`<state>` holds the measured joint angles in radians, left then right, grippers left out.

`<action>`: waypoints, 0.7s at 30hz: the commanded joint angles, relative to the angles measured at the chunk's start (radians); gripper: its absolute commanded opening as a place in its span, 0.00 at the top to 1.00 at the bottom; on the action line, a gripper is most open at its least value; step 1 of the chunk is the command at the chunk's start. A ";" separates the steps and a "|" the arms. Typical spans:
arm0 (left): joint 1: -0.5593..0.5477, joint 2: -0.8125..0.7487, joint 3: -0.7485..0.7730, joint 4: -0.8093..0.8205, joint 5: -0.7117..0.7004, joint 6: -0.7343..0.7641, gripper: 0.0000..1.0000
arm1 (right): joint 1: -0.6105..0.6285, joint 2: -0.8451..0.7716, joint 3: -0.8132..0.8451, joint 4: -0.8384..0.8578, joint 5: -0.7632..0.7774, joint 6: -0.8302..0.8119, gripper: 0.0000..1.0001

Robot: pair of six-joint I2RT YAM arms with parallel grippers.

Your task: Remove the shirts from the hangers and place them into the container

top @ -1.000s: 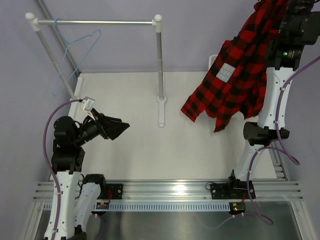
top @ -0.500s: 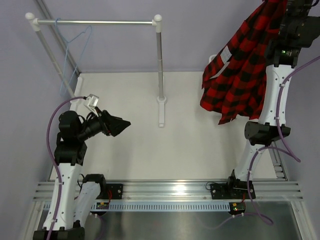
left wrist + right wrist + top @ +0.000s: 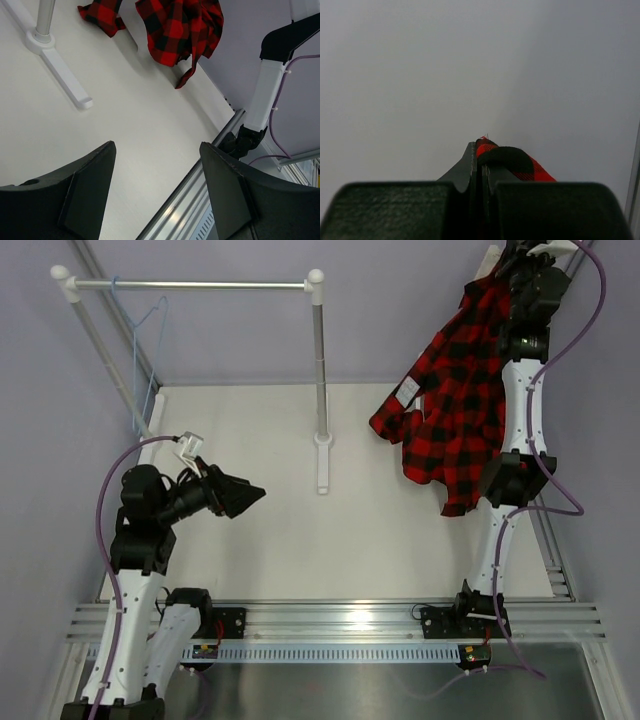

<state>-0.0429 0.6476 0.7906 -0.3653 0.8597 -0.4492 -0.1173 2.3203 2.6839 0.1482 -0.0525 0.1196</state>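
The red-and-black checked shirt hangs free in the air at the back right, held by its top edge, its white label facing out. My right gripper is raised high and shut on a fold of the shirt, as the right wrist view shows, fingers pressed together. The light-blue hanger hangs bare on the rack rod at the back left. My left gripper hovers well above the table's left side, open and holding nothing. The shirt's lower hem dangles just above the table. The container is mostly hidden behind the shirt.
The white-and-silver clothes rack spans the back left, its right post and foot standing mid-table. The right arm's white links rise beside the shirt. A metal rail runs along the near edge.
My right arm has brought the shirt lower and farther back, and the cloth has swung and bunched. The bare hanger has turned on the rod. The left gripper has barely shifted.
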 commanded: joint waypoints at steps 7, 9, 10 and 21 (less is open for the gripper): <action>-0.028 0.003 0.036 0.103 0.061 -0.089 0.25 | 0.071 -0.415 -0.058 -0.051 -0.121 0.003 1.00; -0.028 0.004 0.042 0.111 0.068 -0.106 0.20 | 0.087 -0.475 -0.071 -0.088 -0.147 0.008 1.00; -0.031 0.004 0.039 0.155 0.079 -0.141 0.19 | 0.093 -0.536 -0.082 -0.119 -0.159 0.012 1.00; -0.162 0.127 0.030 0.672 0.233 -0.442 0.06 | 0.111 -0.797 -0.176 -0.321 -0.450 0.302 1.00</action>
<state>-0.1524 0.7242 0.7738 0.1711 1.0103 -0.8631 -0.0082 1.4906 2.5317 -0.0799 -0.3637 0.2821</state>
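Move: The right hand holds the bunched shirt high above the far half of the table, with the container's middle about 46 cm beneath and some 4 cm nearer the robot. The shirt's body trails roughly 15 cm back, 9 cm left and 25 cm below that hand; the middle of the rack's right post stands about 10 cm back, 44 cm left and 28 cm below. From the left hand, the container lies around 40 cm ahead, 60 cm right and 21 cm below. Still pinching the shirt in shut fingers, the right hand swings back fast some 40 cm towards the robot while rising about 25 cm and drifting left, away from the container, its fingers tipping further up and turning counter-clockwise. Late on, the empty left hand rises about 7 cm and shifts a little right, opening wider, rolling its left side down and turning clockwise. ##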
